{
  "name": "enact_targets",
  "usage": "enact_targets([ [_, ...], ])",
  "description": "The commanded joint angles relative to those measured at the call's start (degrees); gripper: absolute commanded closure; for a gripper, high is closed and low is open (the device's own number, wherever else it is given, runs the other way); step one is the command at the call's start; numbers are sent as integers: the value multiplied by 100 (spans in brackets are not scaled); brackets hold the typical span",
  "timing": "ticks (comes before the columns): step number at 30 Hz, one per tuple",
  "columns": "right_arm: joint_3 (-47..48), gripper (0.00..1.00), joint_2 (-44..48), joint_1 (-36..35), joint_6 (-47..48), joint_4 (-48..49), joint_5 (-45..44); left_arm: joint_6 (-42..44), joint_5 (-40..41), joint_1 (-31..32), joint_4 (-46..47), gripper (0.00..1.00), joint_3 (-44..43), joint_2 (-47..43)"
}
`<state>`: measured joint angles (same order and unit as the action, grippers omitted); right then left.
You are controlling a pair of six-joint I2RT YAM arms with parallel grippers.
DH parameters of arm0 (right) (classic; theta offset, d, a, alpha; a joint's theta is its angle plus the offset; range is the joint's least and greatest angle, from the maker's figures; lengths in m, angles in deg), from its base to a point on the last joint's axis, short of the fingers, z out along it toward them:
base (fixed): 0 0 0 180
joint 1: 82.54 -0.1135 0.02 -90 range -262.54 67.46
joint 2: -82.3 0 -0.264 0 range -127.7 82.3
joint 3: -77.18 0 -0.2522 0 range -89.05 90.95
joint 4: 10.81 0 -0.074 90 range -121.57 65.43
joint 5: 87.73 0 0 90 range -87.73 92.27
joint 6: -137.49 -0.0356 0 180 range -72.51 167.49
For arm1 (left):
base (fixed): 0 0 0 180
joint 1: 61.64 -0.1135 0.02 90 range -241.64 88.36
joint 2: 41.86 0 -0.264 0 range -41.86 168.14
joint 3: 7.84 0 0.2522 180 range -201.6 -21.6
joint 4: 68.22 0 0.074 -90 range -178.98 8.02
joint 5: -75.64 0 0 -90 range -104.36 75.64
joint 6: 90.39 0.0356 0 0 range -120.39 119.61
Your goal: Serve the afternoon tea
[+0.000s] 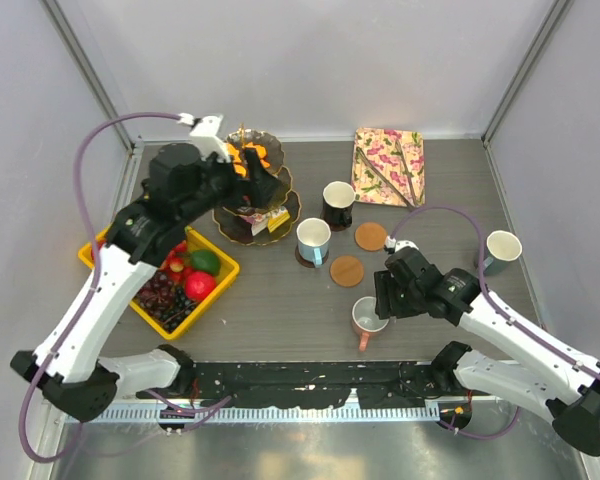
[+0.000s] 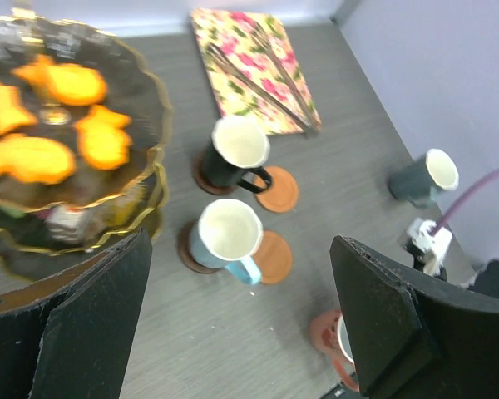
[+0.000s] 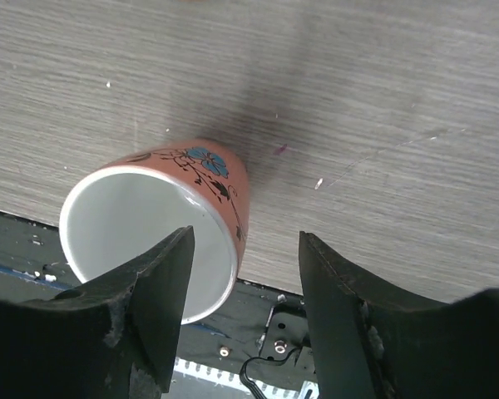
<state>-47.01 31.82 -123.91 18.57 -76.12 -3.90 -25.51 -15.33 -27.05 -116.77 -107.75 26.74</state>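
The dark three-tier stand [image 1: 263, 215] with scalloped gold rims [image 2: 161, 125] carries orange pastries [image 2: 35, 158] on its top tier. My left gripper [image 1: 236, 168] hovers at that top tier, open and empty [image 2: 241, 248]. A black mug [image 2: 233, 154] and a light-blue mug [image 2: 229, 235] stand on dark coasters beside the stand. A pinkish flowered mug [image 3: 201, 176] stands near the front edge [image 1: 366, 318]. My right gripper [image 3: 245, 241] is open astride its rim: one finger inside the mug, the other outside, clear of the wall. A fourth mug [image 1: 501, 247] stands far right.
Two bare brown coasters [image 1: 371, 237] [image 1: 347, 270] lie mid-table. A floral tray [image 1: 388, 165] with tongs [image 2: 266, 83] sits at the back. The yellow crate [image 1: 223, 277] of fruit sits left, under the left arm. The arms' black base rail [image 1: 310, 378] runs just in front of the pinkish mug.
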Motion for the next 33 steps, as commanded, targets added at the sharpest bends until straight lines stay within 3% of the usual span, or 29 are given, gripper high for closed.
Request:
enact_targets([
  [1,-126,42,-181,-117,-368,189,117,262,-210,-785,-335,4,89,-408],
  [3,-196,47,-269,-152,-429,259,134,402,-245,-1154,-476,4,159,-575],
  [5,-162,59,-287,-161,-447,251,90,534,-219,-1454,-503,4,326,-820],
  [7,13,81,-322,-161,-342,102,-85,683,-45,-1752,-433,4,607,-1093],
  [11,671,95,-524,-153,44,-346,-620,982,676,-1921,-161,4,1195,-1743],
  [15,1515,95,-875,5,659,-628,-964,1264,1343,-1921,270,4,2021,-2376],
  [19,2280,95,-1332,698,1441,-558,-825,1545,2030,-1903,569,4,2620,-2719],
  [23,2922,95,-1816,1665,2127,-101,-447,1826,2601,-1719,710,2,2893,-2869],
  [33,4215,95,-3608,2431,2866,347,-130,2126,3252,-1464,991,1,3218,-3203],
])
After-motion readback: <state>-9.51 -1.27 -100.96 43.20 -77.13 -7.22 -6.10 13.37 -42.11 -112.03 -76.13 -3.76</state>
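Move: The pink mug's middle is about 4 cm left of the right hand, 1 cm back and 6 cm below, with its right-hand wall almost under the open fingers. The near orange coaster lies some 9 cm ahead and 8 cm left, the far one about 17 cm ahead and 3 cm left, and the light blue mug about 15 cm ahead and 16 cm left. From the empty, high left hand, the pink mug is roughly 12 cm back, 21 cm right and 33 cm down. The right fingers pinch the pink mug's right-hand wall, one inside the rim, after dipping about 2 cm, then lift it some 10 cm and carry it about 20 cm forward and a little right, towards the far orange coaster. Meanwhile the open left hand swings about 20 cm left from over the cake stand towards the fruit basket, sinking somewhat and turning counter-clockwise. ##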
